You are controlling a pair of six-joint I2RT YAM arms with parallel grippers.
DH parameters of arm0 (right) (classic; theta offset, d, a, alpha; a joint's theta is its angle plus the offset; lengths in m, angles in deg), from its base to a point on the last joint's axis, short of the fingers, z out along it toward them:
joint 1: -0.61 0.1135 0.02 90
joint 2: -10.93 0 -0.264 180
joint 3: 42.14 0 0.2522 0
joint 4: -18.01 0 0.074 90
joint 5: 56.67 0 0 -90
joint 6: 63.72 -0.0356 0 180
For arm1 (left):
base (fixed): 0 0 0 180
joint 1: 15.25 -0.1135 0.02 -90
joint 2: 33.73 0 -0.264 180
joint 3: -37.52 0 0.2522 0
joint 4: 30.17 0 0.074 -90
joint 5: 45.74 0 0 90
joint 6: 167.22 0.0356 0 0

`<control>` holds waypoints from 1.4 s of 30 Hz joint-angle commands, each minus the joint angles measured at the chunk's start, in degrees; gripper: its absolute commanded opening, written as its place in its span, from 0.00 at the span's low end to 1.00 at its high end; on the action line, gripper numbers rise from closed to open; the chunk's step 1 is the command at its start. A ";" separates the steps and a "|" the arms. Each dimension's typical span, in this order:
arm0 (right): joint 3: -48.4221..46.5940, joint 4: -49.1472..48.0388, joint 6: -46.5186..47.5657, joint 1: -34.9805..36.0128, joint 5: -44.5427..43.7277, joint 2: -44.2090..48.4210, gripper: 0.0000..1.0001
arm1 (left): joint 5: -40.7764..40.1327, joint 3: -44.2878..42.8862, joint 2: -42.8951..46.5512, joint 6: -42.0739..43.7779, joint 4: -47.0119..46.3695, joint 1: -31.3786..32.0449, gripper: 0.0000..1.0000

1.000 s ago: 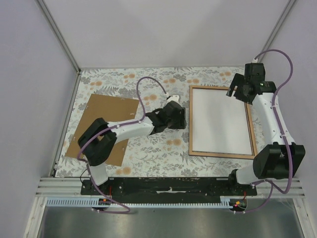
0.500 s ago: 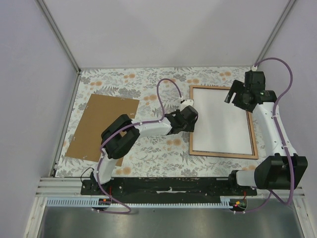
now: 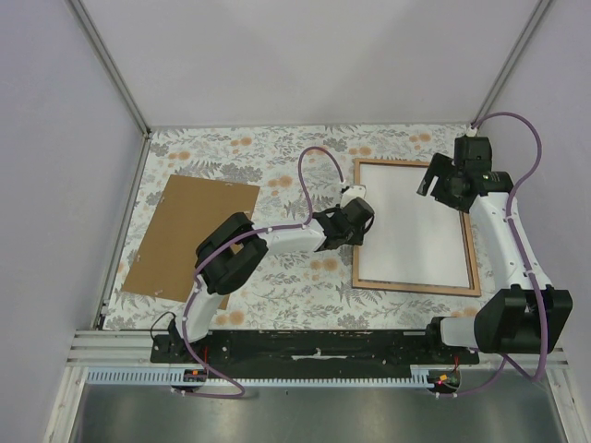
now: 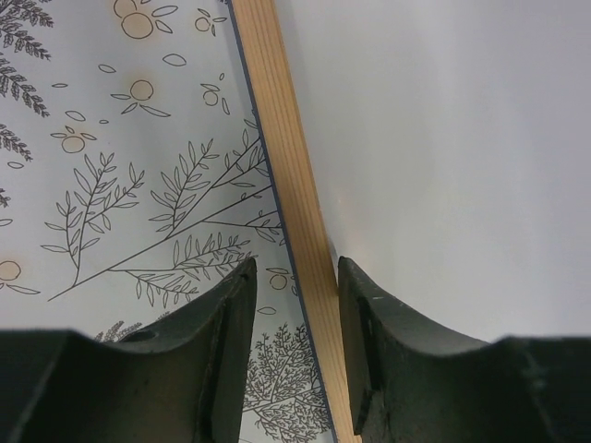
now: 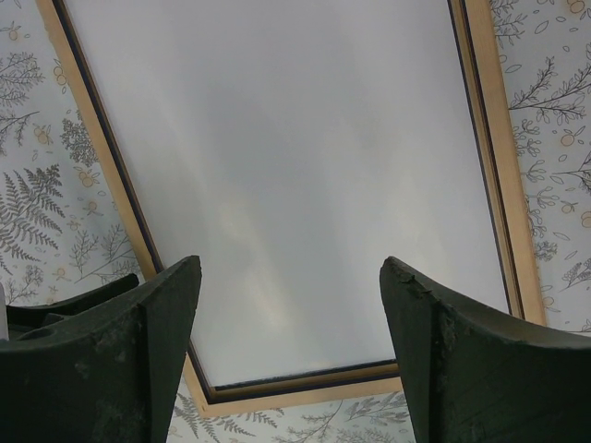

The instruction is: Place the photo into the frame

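The frame [image 3: 416, 288] lies back up on the right of the table, its light wood rail [image 4: 277, 138] around the photo [image 3: 411, 226], which rests inside it white side up. My left gripper [image 3: 358, 220] is low at the frame's left rail. Its jaws [image 4: 295, 268] straddle the rail, partly open: the right finger [image 4: 388, 351] is over the photo's [image 4: 443, 138] edge, the left finger [image 4: 217, 351] over the cloth, clear of the wood. My right gripper [image 3: 436, 182] hovers over the photo's [image 5: 295, 138] upper right, open [image 5: 291, 268] and holding nothing.
A brown fibreboard panel [image 3: 189, 235] lies flat at the left on the floral tablecloth [image 3: 277, 157]. White walls close in the table at the back and sides. The right arm's purple cable [image 3: 531, 148] loops near the right wall.
The left arm has swung right from the cloth to the frame's left rail, and its jaws have narrowed around the rail. The right gripper has shifted only slightly above the frame.
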 commanded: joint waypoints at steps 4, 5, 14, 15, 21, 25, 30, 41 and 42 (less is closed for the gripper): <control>0.51 -2.30 0.01 0.09 0.16 1.41 0.86 | -3.25 -1.10 -1.41 1.12 0.68 -0.02 0.38; 0.51 -2.29 0.10 0.09 0.16 1.41 0.85 | -3.43 -0.93 -1.32 0.94 0.77 0.07 0.36; 0.95 -2.38 -0.08 0.09 0.69 2.11 0.86 | -6.59 7.15 3.33 -0.90 -0.63 -0.28 0.25; 1.12 -2.47 -0.17 0.09 0.77 2.11 0.86 | -6.77 8.38 4.21 -1.17 -0.98 -0.37 0.22; 2.70 -3.08 -0.52 0.26 1.12 2.29 0.85 | -7.73 17.51 10.36 -3.80 -1.69 -0.81 0.10; 3.59 -3.96 -1.04 0.87 1.74 2.46 0.85 | -10.19 25.77 16.51 -7.14 -1.61 -0.90 0.06; 3.41 -4.67 -1.75 3.93 1.30 0.80 0.85 | -12.30 35.44 25.03 -11.53 -0.82 -1.25 0.03; 3.59 -7.21 -4.38 9.14 0.77 -2.46 0.85 | -12.75 47.85 38.32 -18.84 2.88 -1.16 0.02; 3.59 -7.22 -4.56 9.23 0.69 -2.81 0.85 | -12.66 47.68 38.41 -18.05 2.44 -1.16 0.02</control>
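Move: The left gripper's open fingers straddle the frame's left rail, which lies right at the hand point, about 1 cm below. The photo, white side up in the frame, has its middle some 16 cm to the right and 7 cm ahead. The brown backing board's middle is about 44 cm left and 1 cm ahead. From the right hand, the gripped spot of rail is about 12 cm left, 2 cm ahead and 17 cm down. Close the left gripper until its fingers pinch the frame's left rail, then drag the frame left about 19 cm and back some 9 cm at table height, towards the brown board, turning the hand about 20 degrees counter-clockwise. Once the frame is sliding, let the open right gripper follow about 5 cm left while sinking a little, still clear above the photo. ##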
